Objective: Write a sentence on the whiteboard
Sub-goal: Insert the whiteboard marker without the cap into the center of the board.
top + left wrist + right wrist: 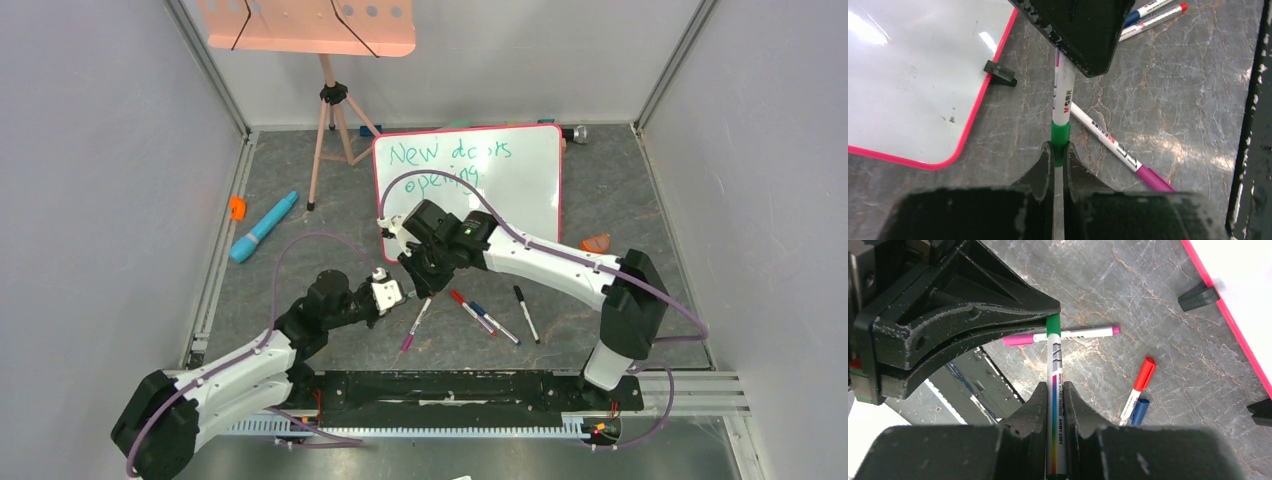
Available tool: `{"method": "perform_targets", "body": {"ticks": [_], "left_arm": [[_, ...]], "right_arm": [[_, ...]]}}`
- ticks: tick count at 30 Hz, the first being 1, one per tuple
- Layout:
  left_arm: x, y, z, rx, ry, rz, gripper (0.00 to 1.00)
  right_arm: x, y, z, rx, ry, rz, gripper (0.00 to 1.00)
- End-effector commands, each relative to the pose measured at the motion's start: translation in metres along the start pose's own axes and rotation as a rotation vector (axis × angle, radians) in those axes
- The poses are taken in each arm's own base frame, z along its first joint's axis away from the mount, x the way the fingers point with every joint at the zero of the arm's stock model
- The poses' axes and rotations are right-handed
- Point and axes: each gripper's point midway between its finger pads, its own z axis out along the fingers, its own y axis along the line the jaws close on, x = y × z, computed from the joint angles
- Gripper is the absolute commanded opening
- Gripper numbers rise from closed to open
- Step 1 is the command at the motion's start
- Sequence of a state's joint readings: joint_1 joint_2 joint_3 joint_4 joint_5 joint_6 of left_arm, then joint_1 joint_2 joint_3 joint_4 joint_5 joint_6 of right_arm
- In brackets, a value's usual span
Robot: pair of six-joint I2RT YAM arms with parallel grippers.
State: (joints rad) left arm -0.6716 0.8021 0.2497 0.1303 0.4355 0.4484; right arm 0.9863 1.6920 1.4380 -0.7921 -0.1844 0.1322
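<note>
The whiteboard [520,190] lies flat at the back centre, and the sentence [450,160] on it is green handwriting in two lines, "New doors opening". In front of it both grippers meet on one green marker [1053,360]. My right gripper [1054,390] is shut on its white barrel. My left gripper [1060,150] is shut on its green cap [1060,135], which sits on the marker's end. In the top view the left gripper [395,292] and right gripper [412,262] stand tip to tip just off the whiteboard's near left corner [913,75].
Pink [415,322], red [468,309], blue [497,326] and black [526,314] markers lie on the table under and right of the grippers. A salmon tray on a tripod [335,130] stands back left. A blue tube [262,227] and small orange pieces [237,207] [596,242] lie at the sides.
</note>
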Motion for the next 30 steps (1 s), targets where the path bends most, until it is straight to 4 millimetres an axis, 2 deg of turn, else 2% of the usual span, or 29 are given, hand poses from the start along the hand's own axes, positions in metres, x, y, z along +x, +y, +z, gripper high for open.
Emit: {"method": "perform_targets", "body": {"ticks": [1,5,7,10,15,17,22,25,26,27,28,29,30], "left_arm": [[-0.053,0.016,0.009,-0.121,-0.309,-0.054,0.02],[-0.024,0.000,0.023,-0.082,-0.238,-0.104,0.02],[-0.020,-0.007,0.027,-0.065,-0.227,-0.091,0.02],[-0.021,-0.003,0.026,-0.083,-0.202,-0.097,0.02],[-0.007,-0.009,0.030,-0.048,-0.124,-0.109,0.02],[-0.008,-0.007,0.030,-0.055,-0.126,-0.107,0.02],[-0.034,0.006,0.024,-0.098,-0.180,-0.106,0.02],[-0.042,0.016,0.020,-0.127,-0.139,-0.101,0.06],[-0.043,0.019,0.018,-0.142,-0.124,-0.101,0.10],[-0.045,0.023,0.016,-0.159,-0.119,-0.100,0.22],[-0.047,0.028,0.013,-0.187,-0.123,-0.102,0.39],[-0.051,0.032,0.011,-0.207,-0.131,-0.103,0.76],[-0.054,0.034,0.010,-0.213,-0.132,-0.108,0.90]], "right_arm": [[-0.004,-0.014,0.030,0.078,-0.028,-0.039,0.00],[0.017,-0.012,0.059,0.096,0.018,-0.044,0.00],[0.029,-0.010,0.075,0.102,0.059,-0.049,0.00],[0.042,-0.009,0.089,0.103,0.103,-0.052,0.00],[0.030,-0.013,0.080,0.140,0.072,-0.066,0.00],[0.022,-0.013,0.073,0.147,0.059,-0.076,0.00],[0.006,-0.019,0.056,0.147,0.007,-0.069,0.00],[-0.001,-0.029,0.045,0.132,-0.060,-0.026,0.00],[-0.002,-0.034,0.041,0.122,-0.084,-0.001,0.00],[-0.002,-0.038,0.038,0.106,-0.112,0.018,0.00],[0.001,-0.046,0.037,0.097,-0.129,0.048,0.00],[0.000,-0.049,0.034,0.080,-0.156,0.068,0.00],[0.002,-0.055,0.032,0.072,-0.174,0.093,0.02]]}}
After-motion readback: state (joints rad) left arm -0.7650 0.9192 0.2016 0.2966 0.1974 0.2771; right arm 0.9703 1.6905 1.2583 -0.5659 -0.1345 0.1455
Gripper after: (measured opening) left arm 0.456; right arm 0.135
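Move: The left fingers are already shut on the marker's green cap. From the right hand, which holds the barrel, that cap lies about 4 cm left, 1 cm ahead and 5 cm below. From the left hand, the pink marker is some 6 cm back, 2 cm right and 8 cm below; the red marker is roughly 4 cm back and 15 cm right, at that same level. Both hands lower the marker about 6.5 cm, pause, then rise part-way as the left fingers open off the cap. ##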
